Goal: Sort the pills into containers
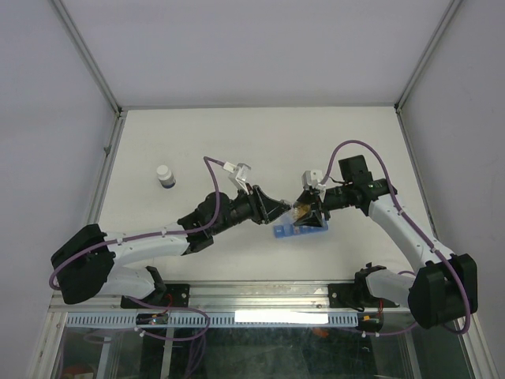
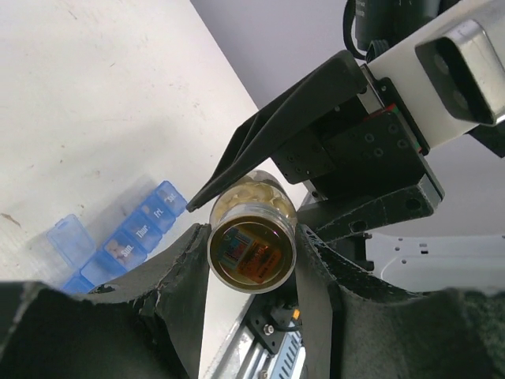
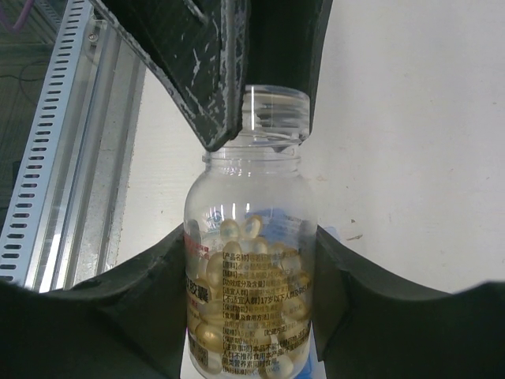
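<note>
A clear pill bottle full of pale yellow capsules is held in the air between both grippers. My right gripper is shut on its labelled body. My left gripper meets it from the left, and its fingers press on either side of the clear cap, just above the threaded neck. In the left wrist view the cap's round end sits tight between my fingers. The blue pill-organiser strip lies on the table just below the bottle, and it also shows in the left wrist view with one lid open.
A small white bottle with a dark base stands at the left of the table. A slotted metal rail runs along the near edge, well in front of the grippers. Frame posts border both sides.
</note>
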You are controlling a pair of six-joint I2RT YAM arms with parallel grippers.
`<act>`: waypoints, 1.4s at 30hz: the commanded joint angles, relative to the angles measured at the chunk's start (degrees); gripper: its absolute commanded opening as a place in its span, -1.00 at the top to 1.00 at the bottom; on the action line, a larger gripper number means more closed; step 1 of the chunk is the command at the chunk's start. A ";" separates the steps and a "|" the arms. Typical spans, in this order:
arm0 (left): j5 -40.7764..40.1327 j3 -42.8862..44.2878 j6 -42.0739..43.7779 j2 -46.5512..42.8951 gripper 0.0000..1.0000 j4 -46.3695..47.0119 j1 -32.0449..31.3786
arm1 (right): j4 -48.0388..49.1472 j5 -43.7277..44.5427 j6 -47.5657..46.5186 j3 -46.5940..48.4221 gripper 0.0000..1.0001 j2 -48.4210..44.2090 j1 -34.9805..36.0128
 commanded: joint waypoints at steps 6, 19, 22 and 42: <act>-9.40 3.87 -9.16 -5.55 0.95 -3.74 0.54 | -0.89 -1.23 -0.57 1.77 1.00 -0.17 0.26; -24.00 0.42 -0.02 -7.08 0.84 -12.79 0.63 | -1.02 -1.27 -0.58 1.87 1.00 -0.41 0.26; -29.04 -0.74 2.91 -6.44 0.78 -15.83 0.99 | -0.98 -1.20 -0.54 1.85 1.00 -0.37 0.27; -29.35 6.71 5.35 13.20 0.85 -39.92 17.16 | -0.97 -1.00 -0.54 1.81 1.00 -0.19 0.17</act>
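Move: The left hand has the cap pinched at the mouth of the pill bottle, whose middle is about 7 cm to its right, 2 back and 3 below, in the right fingers. The bare table spot for the cap lies roughly 9 cm ahead, 19 left and 18 below; from the right hand, some 11 ahead, 26 left and 15 below. From the left hand, the blue pill box is about 10 cm right, 1 ahead and 18 below, and the white bottle 17 ahead, 38 left and 15 below. Keeping its pinch on the cap, the left hand first rises about 2 cm to clear the pill bottle's mouth, then sweeps some 19 cm left and 9 cm forward while sinking steeply to end about 17 cm below its start, close over the bare table. On the way the wrist turns some 60 degrees, so the fingers that pointed right towards the bottle come to point forward and down, while the right hand stays put and keeps its hold on the bottle. ##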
